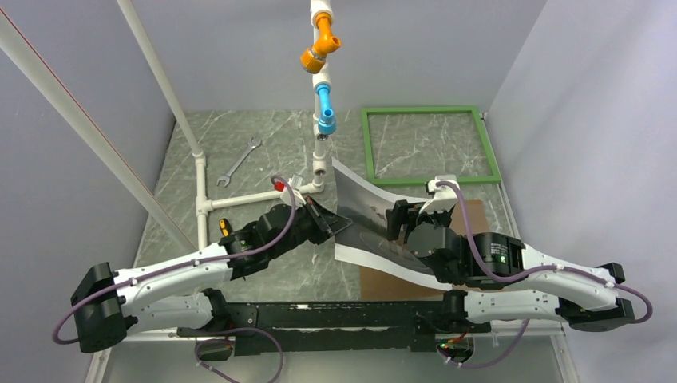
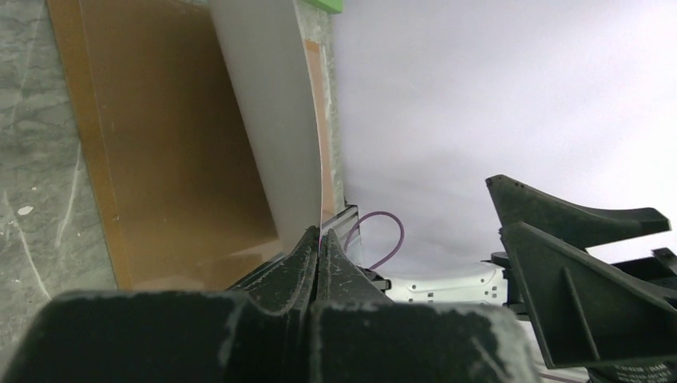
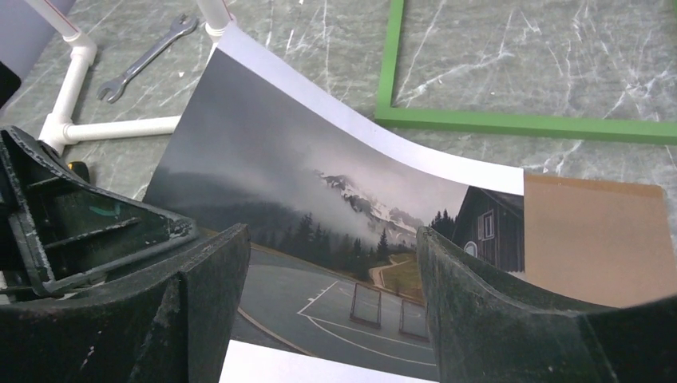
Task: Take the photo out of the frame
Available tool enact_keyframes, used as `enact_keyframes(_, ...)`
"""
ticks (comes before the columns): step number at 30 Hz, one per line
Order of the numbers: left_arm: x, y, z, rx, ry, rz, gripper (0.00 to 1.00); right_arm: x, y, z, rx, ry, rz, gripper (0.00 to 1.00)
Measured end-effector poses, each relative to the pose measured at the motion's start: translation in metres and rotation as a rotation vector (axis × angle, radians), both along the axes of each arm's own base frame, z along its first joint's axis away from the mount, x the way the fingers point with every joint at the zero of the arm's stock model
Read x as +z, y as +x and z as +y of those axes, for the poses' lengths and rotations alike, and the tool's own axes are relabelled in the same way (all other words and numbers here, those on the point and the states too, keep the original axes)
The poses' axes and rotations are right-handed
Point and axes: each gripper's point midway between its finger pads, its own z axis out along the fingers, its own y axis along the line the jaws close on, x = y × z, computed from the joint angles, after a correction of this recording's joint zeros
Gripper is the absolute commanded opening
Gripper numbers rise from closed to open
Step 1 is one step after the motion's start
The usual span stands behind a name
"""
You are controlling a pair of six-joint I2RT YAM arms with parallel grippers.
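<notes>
The photo is a curved sheet held up off the table, its dark scene facing up; it also shows in the right wrist view. My left gripper is shut on the photo's left edge; in the left wrist view the jaws pinch the thin sheet, whose pale back rises from them. My right gripper is open and empty just above the photo, with its fingers on either side of the scene. The green frame lies flat and empty at the back right, and shows in the right wrist view.
A brown backing panel lies on the table under the photo and my right arm. A white pipe rig with orange and blue fittings stands at the centre back. A wrench lies beside it. Grey walls close in both sides.
</notes>
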Motion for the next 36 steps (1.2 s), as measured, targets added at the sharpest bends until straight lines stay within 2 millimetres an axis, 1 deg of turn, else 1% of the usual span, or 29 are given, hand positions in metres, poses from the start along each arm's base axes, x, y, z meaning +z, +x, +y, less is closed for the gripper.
enact_keyframes(3, -0.009, 0.001, -0.003, -0.003, 0.017, 0.014, 0.0, -0.001, 0.001, 0.003, 0.002, -0.012, 0.0, 0.78)
enact_keyframes(6, -0.027, 0.003, -0.014, -0.023, 0.043, 0.039, 0.0, -0.004, 0.001, 0.007, 0.005, -0.029, 0.003, 0.78)
enact_keyframes(8, -0.043, 0.004, -0.021, -0.035, 0.07, 0.062, 0.0, -0.005, 0.001, 0.008, 0.009, -0.032, 0.006, 0.78)
enact_keyframes(11, -0.059, 0.002, -0.03, -0.043, 0.076, 0.087, 0.0, -0.004, 0.001, 0.007, 0.009, -0.023, 0.005, 0.78)
enact_keyframes(15, -0.071, -0.002, -0.045, -0.063, 0.063, 0.108, 0.0, -0.004, 0.0, 0.005, 0.009, -0.011, 0.003, 0.78)
enact_keyframes(22, -0.105, -0.006, -0.07, -0.086, 0.078, 0.15, 0.0, -0.004, 0.0, 0.004, 0.007, -0.003, 0.005, 0.78)
enact_keyframes(26, -0.111, -0.002, -0.077, -0.074, 0.077, 0.154, 0.0, -0.005, 0.0, 0.003, 0.005, 0.004, 0.007, 0.78)
enact_keyframes(28, -0.108, 0.002, -0.085, -0.07, 0.068, 0.148, 0.0, -0.006, -0.001, 0.002, 0.004, 0.007, 0.007, 0.78)
enact_keyframes(31, -0.103, 0.003, -0.098, -0.079, 0.033, 0.141, 0.0, -0.007, -0.001, -0.001, 0.003, 0.014, 0.008, 0.78)
enact_keyframes(32, -0.103, 0.002, -0.1, -0.08, 0.02, 0.141, 0.0, -0.006, -0.001, -0.002, 0.003, 0.015, 0.008, 0.78)
enact_keyframes(34, -0.105, 0.001, -0.098, -0.076, 0.011, 0.146, 0.0, -0.007, -0.002, -0.003, 0.002, 0.015, 0.009, 0.78)
enact_keyframes(36, -0.11, -0.001, -0.089, -0.063, 0.023, 0.155, 0.0, -0.007, -0.002, -0.005, 0.0, 0.013, 0.011, 0.78)
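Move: The left hand still pinches the left edge of the photo, above and beside the brown backing board. The board's middle lies about 26 cm to its right, 4 cm ahead and 23 cm below. The green frame is farther out on the table, its middle some 45 cm ahead and 33 cm right, and the white pipe corner about 28 cm ahead and 9 cm left. From the right hand the board's middle is roughly 12 cm right, 5 cm ahead and 29 cm below. With its fingers staying shut on the photo's left edge, the left hand sinks about 11 cm while carrying that edge some 9 cm to the right, down towards the backing board, the fingers tipping downward by roughly 10 degrees. Most of the drop comes first, then the hand levels off and finishes the shift to the right, easing back a touch at the very end, while the right hand hovers open over the photo. ##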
